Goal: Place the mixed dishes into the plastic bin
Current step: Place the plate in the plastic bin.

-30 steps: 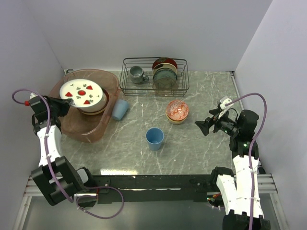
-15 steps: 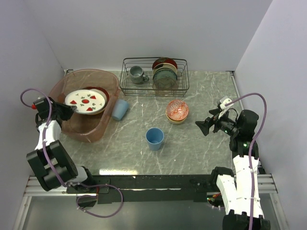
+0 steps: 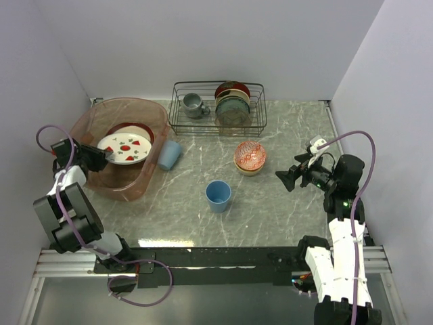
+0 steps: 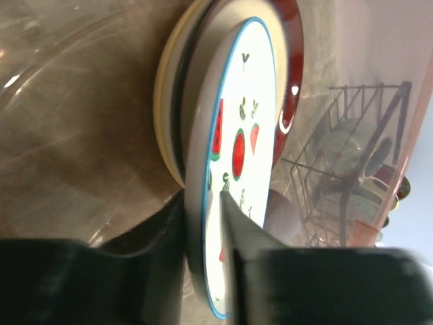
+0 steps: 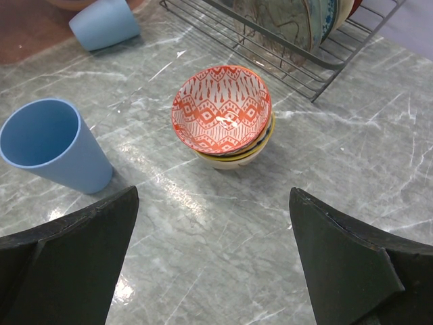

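Note:
The white plate with red strawberry marks (image 3: 124,148) (image 4: 240,135) leans on a dark red plate (image 3: 139,128) (image 4: 291,40) inside the pinkish plastic bin (image 3: 128,189). My left gripper (image 3: 101,157) (image 4: 203,196) is opening at the white plate's near rim, one finger on each face. A pale plate rim (image 4: 166,88) shows under the stack. On the table, a red-patterned bowl (image 3: 249,156) (image 5: 221,108) sits nested in a cream bowl (image 5: 233,161). One light-blue cup (image 3: 218,195) (image 5: 51,145) stands upright; another (image 3: 169,154) (image 5: 103,24) lies against the bin. My right gripper (image 3: 284,179) (image 5: 213,203) hovers open and empty, right of the bowls.
A black wire rack (image 3: 218,108) (image 5: 284,47) at the back holds a grey mug (image 3: 194,103) and upright dark plates (image 3: 233,105). White walls close in on the left, right and rear of the marble table (image 3: 284,223).
My left gripper has lowered the white plate from above the bin down onto the dark red plate inside it. The right arm has not moved.

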`<state>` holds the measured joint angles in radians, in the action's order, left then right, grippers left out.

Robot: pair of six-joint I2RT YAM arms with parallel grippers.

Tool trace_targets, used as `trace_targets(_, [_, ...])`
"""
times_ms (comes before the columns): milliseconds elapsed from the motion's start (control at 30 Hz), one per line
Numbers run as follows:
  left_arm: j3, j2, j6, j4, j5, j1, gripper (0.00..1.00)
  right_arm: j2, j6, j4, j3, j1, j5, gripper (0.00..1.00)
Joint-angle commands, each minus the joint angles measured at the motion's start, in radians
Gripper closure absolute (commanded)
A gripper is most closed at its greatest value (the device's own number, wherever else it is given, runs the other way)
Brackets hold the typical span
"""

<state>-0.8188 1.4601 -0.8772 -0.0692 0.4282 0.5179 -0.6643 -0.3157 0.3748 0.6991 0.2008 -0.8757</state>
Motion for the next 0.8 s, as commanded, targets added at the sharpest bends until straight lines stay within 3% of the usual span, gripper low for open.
trace_targets(0, [-0.072, 0.008, 0.021, 0.074, 0.078, 0.004, 0.49, 0.000, -0.014, -0.025, 0.000, 0.003, 0.007, 0.00])
trace_targets(100, [-0.103, 0.013, 0.040, 0.024, 0.084, 0.004, 0.25, 0.000, -0.014, -0.028, 0.000, 0.003, 0.010, 0.00])
trace_targets(300, [-0.187, -0.015, 0.106, -0.095, -0.006, 0.002, 0.07, -0.004, -0.016, -0.028, 0.000, 0.003, 0.014, 0.00])
trace_targets(500, [-0.282, -0.030, 0.178, -0.257, -0.115, -0.004, 0.05, -0.008, -0.019, -0.030, -0.001, 0.005, 0.020, 0.00])
trace_targets(767, [-0.284, -0.017, 0.195, -0.268, -0.094, -0.022, 0.05, -0.015, -0.023, -0.030, -0.003, 0.003, 0.043, 0.00])
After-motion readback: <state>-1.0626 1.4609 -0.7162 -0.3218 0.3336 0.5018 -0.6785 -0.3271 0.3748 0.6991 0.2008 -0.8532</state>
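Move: The left gripper is down in the plastic bin with the near-left rim of the watermelon plate still between its fingers; the plate's middle lies about 5 cm ahead, 7 cm to the right and 3 cm lower. The red-rimmed plate on the stack beneath is centred some 7 cm ahead, 9 cm right and 4 cm below; the lying blue cup is roughly level ahead, 25 cm right and 5 cm below. From the right gripper, the plate is about 63 cm left, 15 cm ahead and 16 cm lower. Let go of the watermelon plate: spread the left fingers from barely parted to nearly fully open, so its rim comes free. Meanwhile raise the gripper about 5 cm, easing a touch forward at first and then some 2 cm to the left, away from the plate, while rolling the wrist about 10 degrees, left side up. ##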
